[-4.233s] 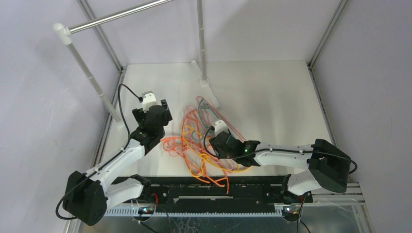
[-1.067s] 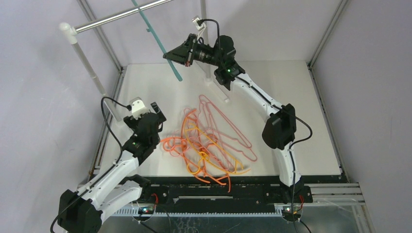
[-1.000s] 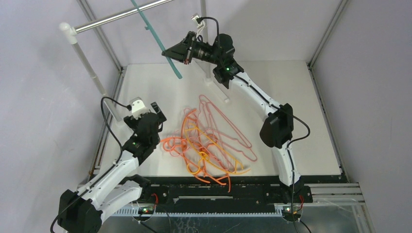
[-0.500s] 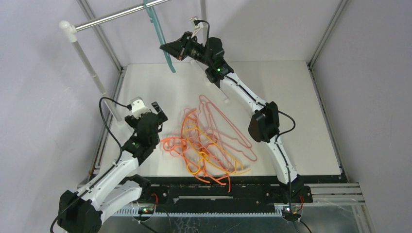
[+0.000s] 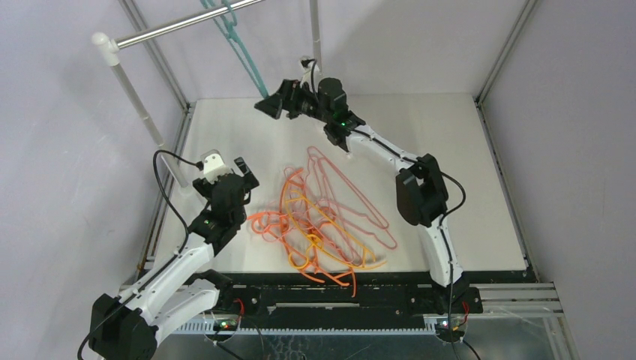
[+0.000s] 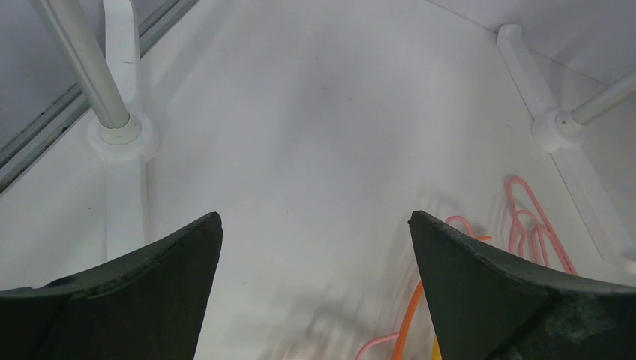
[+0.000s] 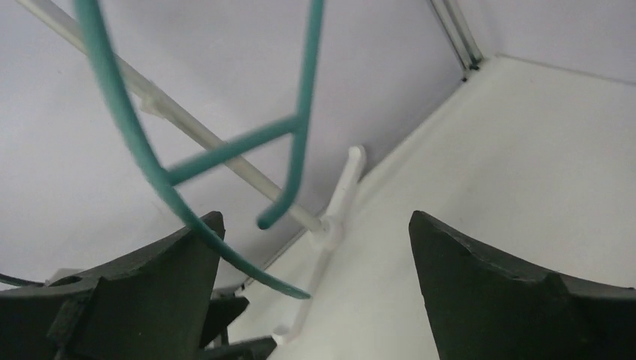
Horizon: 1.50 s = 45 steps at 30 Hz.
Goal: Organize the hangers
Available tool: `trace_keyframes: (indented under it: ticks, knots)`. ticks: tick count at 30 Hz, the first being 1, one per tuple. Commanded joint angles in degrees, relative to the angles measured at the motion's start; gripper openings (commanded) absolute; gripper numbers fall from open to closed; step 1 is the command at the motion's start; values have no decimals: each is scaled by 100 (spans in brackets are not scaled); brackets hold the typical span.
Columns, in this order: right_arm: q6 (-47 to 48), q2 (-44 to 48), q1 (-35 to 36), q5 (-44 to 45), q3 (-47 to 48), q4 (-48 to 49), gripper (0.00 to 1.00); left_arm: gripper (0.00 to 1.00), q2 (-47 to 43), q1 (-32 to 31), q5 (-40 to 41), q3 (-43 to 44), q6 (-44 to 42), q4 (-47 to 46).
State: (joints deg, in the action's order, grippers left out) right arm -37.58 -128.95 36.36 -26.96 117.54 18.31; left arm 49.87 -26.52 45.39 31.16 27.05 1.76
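A teal hanger [image 5: 241,46] hangs by its hook from the silver rail [image 5: 172,28]. Just below its lower end my right gripper [image 5: 271,103] stands open. In the right wrist view the teal hanger [image 7: 135,135] curves past the left fingertip [image 7: 202,232], and the right gripper [image 7: 315,225] holds nothing. Orange hangers [image 5: 270,225], pink hangers [image 5: 352,202] and yellow-orange hangers [image 5: 322,225] lie tangled mid-table. My left gripper [image 5: 244,171] is open beside the pile's left edge. The left wrist view shows the left gripper [image 6: 315,225] empty, with pink hooks [image 6: 525,217] and an orange wire [image 6: 412,315] to its right.
The rail rests on white posts, one at the left [image 5: 139,112] and one at the back [image 5: 315,45], with flat feet on the white table [image 5: 435,142]. Grey walls and aluminium frame bars [image 5: 499,52] close in the sides and back.
My right gripper went from shut on the teal hanger to open, and the hanger now hangs from the rail. The right arm has risen higher. The left arm has not moved.
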Motion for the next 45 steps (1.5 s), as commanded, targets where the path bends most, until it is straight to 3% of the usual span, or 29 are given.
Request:
trace_keyframes:
  ticks: [1,8,11,17,22,27,35,45]
  knots:
    - [510,1367,-10,325,-975,343,100,100,-17,-31,118,-49,15,-185]
    - [1104,2872,-44,903,-3212,79,100,99,-31,-32,202,-54,-21,-176]
    - [1447,3415,41,1159,-3916,-553,100,99,5,-36,223,-49,-33,-172]
    - [2627,4081,1045,3128,-4556,-2705,96,99,123,-28,270,-22,-59,-176]
    - [2559,4522,1879,4387,-5524,-3343,83,99,183,-34,280,-13,-44,-176]
    - [2139,5057,2235,4377,-6456,-3577,68,99,207,-29,273,-5,-33,-176]
    - [1600,5523,3122,4801,-7164,-4159,66,99,316,-28,350,8,-50,-176]
    - [1012,5804,3970,4815,-7525,-4501,56,99,384,-35,418,15,-64,-176]
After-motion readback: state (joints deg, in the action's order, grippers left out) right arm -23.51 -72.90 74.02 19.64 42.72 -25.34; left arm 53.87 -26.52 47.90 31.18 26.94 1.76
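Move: The yellow hanger in the pile lies about 30 cm back, 18 cm right and 31 cm below the right hand. The pink hanger is 20 cm back and 21 cm right of the hand, the orange hangers 30 cm back and 10 cm right, both at table height; the teal hanger, already on the rail, centres about 13 cm ahead, 5 cm left and 4 cm up. From the left hand the yellow hanger lies 12 cm back, 27 cm right and 17 cm below. With its fingers already wide open, the right hand leaves the near end of the teal hanger and draws back and right, nearly level after a small dip, before swooping steeply down to the near edge of the pile, about 35 cm back, 25 cm down and 20 cm right in all. On the way the hand rolls some 65 degrees so that the fingers go from pointing left to pointing mostly down, and they narrow to a bit over half open above the near part of the yellow hanger, slowing but still easing back at the end. ##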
